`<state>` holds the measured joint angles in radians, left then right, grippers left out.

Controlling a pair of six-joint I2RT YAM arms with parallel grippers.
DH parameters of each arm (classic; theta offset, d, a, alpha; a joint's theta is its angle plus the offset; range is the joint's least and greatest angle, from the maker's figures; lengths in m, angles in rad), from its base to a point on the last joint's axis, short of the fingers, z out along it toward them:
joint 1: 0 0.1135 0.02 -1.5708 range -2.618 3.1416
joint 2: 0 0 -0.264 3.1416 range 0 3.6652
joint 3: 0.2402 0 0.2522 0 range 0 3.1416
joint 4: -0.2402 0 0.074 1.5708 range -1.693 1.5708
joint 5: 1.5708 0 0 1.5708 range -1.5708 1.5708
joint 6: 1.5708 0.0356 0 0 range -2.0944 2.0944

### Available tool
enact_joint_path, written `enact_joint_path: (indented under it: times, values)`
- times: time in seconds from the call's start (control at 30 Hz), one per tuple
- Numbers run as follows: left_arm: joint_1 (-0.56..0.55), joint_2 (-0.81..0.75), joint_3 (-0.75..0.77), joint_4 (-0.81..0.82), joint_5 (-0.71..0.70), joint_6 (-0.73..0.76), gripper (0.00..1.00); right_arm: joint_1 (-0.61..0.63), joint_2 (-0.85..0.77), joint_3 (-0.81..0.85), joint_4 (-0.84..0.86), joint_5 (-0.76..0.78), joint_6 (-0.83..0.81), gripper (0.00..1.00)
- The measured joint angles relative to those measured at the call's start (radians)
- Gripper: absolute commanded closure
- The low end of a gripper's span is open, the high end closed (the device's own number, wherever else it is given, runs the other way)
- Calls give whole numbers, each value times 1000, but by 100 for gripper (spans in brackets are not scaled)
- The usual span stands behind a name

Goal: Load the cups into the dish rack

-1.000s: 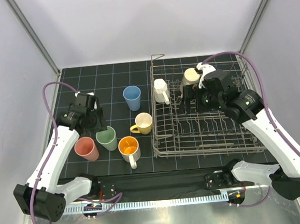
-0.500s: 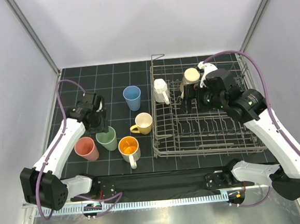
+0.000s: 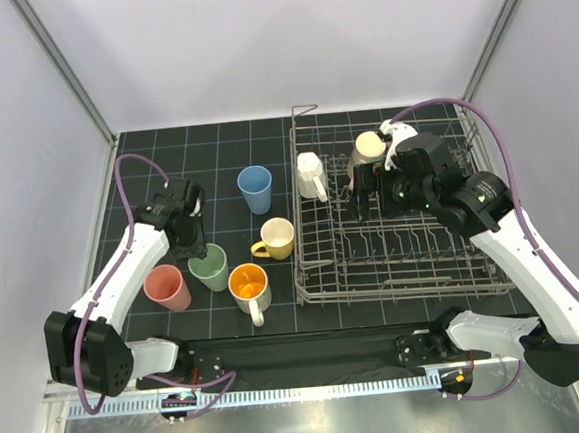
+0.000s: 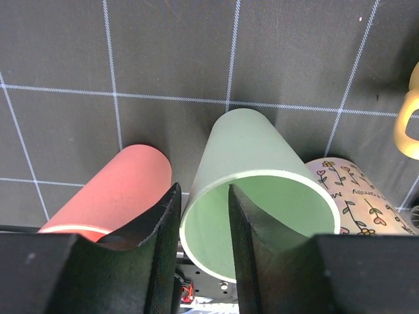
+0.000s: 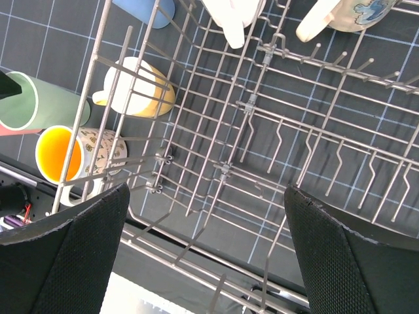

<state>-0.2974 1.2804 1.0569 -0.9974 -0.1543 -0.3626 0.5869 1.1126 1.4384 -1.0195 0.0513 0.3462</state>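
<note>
My left gripper [image 3: 194, 246] is down at the pale green cup [image 3: 208, 268], which stands upright on the mat. In the left wrist view one finger [image 4: 160, 222] is outside the green cup [image 4: 262, 163] wall and the other is inside; the jaws are narrowed, with a gap still showing. The pink cup [image 3: 167, 287] stands close on that side. The blue cup [image 3: 255, 189], yellow mug [image 3: 275, 239] and orange-inside mug [image 3: 248, 284] stand nearby. A white mug [image 3: 311, 177] and a cream mug [image 3: 368, 148] sit in the dish rack [image 3: 405, 280]. My right gripper [image 5: 206, 188] hangs open and empty above the rack.
The rack's upright tines [image 5: 262, 124] lie right under my right gripper. The pink cup [image 4: 118, 190] crowds the outer left finger. The orange-inside mug [image 4: 357, 196] sits close on the green cup's other side. The mat's near edge runs just past the cups.
My left gripper has come in over the green cup and narrowed its jaws round the rim. The right arm and the other cups have stayed put; the green cup has shifted slightly.
</note>
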Motion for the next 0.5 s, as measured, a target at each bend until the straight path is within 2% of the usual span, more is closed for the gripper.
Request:
enact_joint_path:
  times: [0.17, 0.33, 0.5]
  values:
    - [0, 15, 0, 0, -1, -3, 76, 0, 0, 0, -2, -4, -3, 0]
    - [0, 37, 0, -1, -5, -14, 99, 0, 0, 12, -10, -3, -8, 0]
    - [0, 16, 4, -5, -34, -47, 100, 0, 5, 13, -9, -22, -4, 0]
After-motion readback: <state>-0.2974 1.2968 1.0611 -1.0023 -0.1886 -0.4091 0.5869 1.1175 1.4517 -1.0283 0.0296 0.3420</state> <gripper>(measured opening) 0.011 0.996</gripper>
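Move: The green cup stands right at the left gripper: its middle is about 3 cm to the right, 1 cm back and 4 cm below, with the left side of its rim between the open fingers. The red cup is roughly 6 cm left and 5 cm back, the orange-lined mug some 11 cm right and 6 cm back, the yellow cup about 18 cm right and 3 cm ahead. From the right hand the green cup lies about 32 cm left, 1 cm back and 21 cm down. Ease the left gripper straight down just under 1 cm, one finger inside the green cup and the other outside, closing the fingers from about a third open to shut so they pinch the left wall at the rim. Then start back up, about half a centimetre, with the wrist nearly still. ##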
